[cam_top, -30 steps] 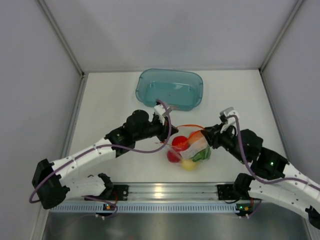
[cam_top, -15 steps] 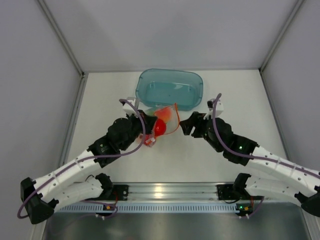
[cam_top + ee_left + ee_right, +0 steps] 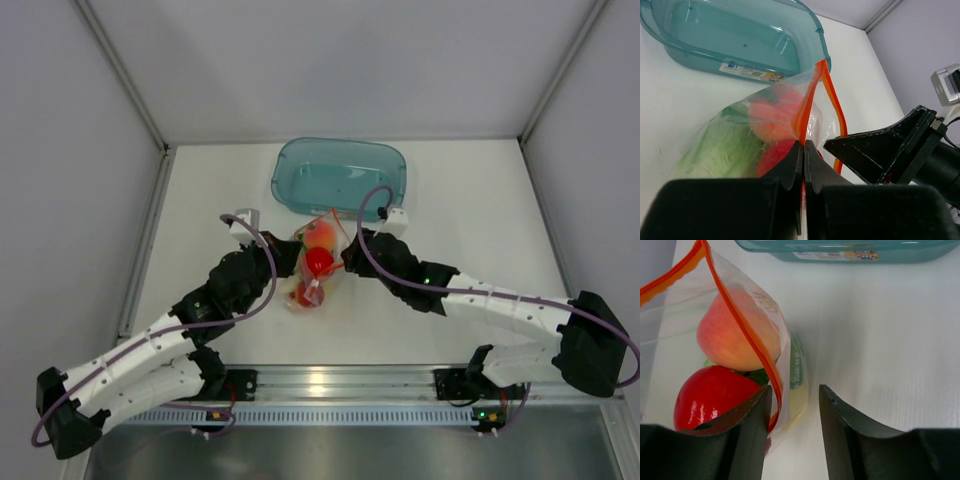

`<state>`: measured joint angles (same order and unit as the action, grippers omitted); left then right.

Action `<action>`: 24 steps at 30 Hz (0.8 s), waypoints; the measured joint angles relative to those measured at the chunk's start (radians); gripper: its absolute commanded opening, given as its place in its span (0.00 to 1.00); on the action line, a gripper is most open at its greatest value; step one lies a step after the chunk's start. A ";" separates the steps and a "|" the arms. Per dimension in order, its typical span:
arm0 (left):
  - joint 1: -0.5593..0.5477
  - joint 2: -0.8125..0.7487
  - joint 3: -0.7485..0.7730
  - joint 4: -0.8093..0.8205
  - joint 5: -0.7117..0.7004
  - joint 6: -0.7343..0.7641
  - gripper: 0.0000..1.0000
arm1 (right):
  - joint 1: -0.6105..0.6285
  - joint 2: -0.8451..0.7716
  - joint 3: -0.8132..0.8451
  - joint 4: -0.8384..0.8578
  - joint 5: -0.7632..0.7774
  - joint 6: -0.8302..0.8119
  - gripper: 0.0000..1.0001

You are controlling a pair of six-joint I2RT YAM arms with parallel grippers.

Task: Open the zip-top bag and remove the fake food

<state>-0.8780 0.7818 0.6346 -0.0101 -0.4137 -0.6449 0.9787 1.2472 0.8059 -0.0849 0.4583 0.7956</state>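
The clear zip-top bag (image 3: 315, 262) lies on the table in front of the bin, its orange-red zip strip (image 3: 807, 107) parted. Inside it are a pink peach (image 3: 735, 335), a red round piece (image 3: 712, 395) and the green-white lettuce (image 3: 722, 147). My left gripper (image 3: 803, 144) is shut on one side of the zip strip. My right gripper (image 3: 795, 395) is open right next to the bag's other side; its left finger (image 3: 747, 422) is against the strip (image 3: 747, 335) and the bag's edge is between the jaws.
The teal translucent bin (image 3: 340, 176) stands just behind the bag, also in the left wrist view (image 3: 735, 42) and the right wrist view (image 3: 850, 250). White walls enclose the table on three sides.
The left gripper carried the bag from the table's middle front toward the bin. The right gripper let go of the bag, swung away, and has come back beside its mouth.
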 measured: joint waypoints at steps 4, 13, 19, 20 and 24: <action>0.000 -0.014 -0.011 0.005 0.000 -0.013 0.00 | -0.006 0.000 0.000 0.045 0.000 0.002 0.29; 0.000 0.007 -0.016 0.023 0.013 -0.016 0.00 | -0.060 0.003 -0.022 0.113 -0.046 -0.023 0.05; 0.000 0.011 -0.034 0.042 -0.019 -0.015 0.00 | -0.129 -0.011 -0.062 0.117 -0.082 -0.071 0.00; -0.001 0.010 -0.040 0.043 -0.028 -0.016 0.00 | -0.147 -0.027 -0.089 0.117 -0.087 -0.075 0.00; -0.007 0.001 -0.071 0.039 -0.051 -0.016 0.00 | -0.211 -0.140 -0.205 0.101 -0.125 -0.095 0.00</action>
<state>-0.8848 0.7826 0.5632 0.0292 -0.4648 -0.6613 0.7677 1.1072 0.6010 0.0166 0.3336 0.7002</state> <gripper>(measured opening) 0.020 0.009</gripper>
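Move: The slack right-hand stretch of the zip-top bag's orange rim is about 1 cm ahead and 1 cm left of my half-open right fingers, at fingertip height. From that hand, the red tomato lies some 5 cm left, 1 ahead and 5 below; the peach 5 left, 5 ahead and 4 below; the blue bin's middle about 18 ahead. My left hand already holds the far rim, with this stretch roughly 8 cm to its right, 3 back and 3 below. I ease my right hand forward about 3 cm along the open mouth while shutting its fingers, pinching the loose orange rim. Then I draw it some 6 cm to the right, sinking about 3 cm, away from my left hand, which keeps its pinch on the other end of the rim and comes down about 2.5 cm near the finish. ##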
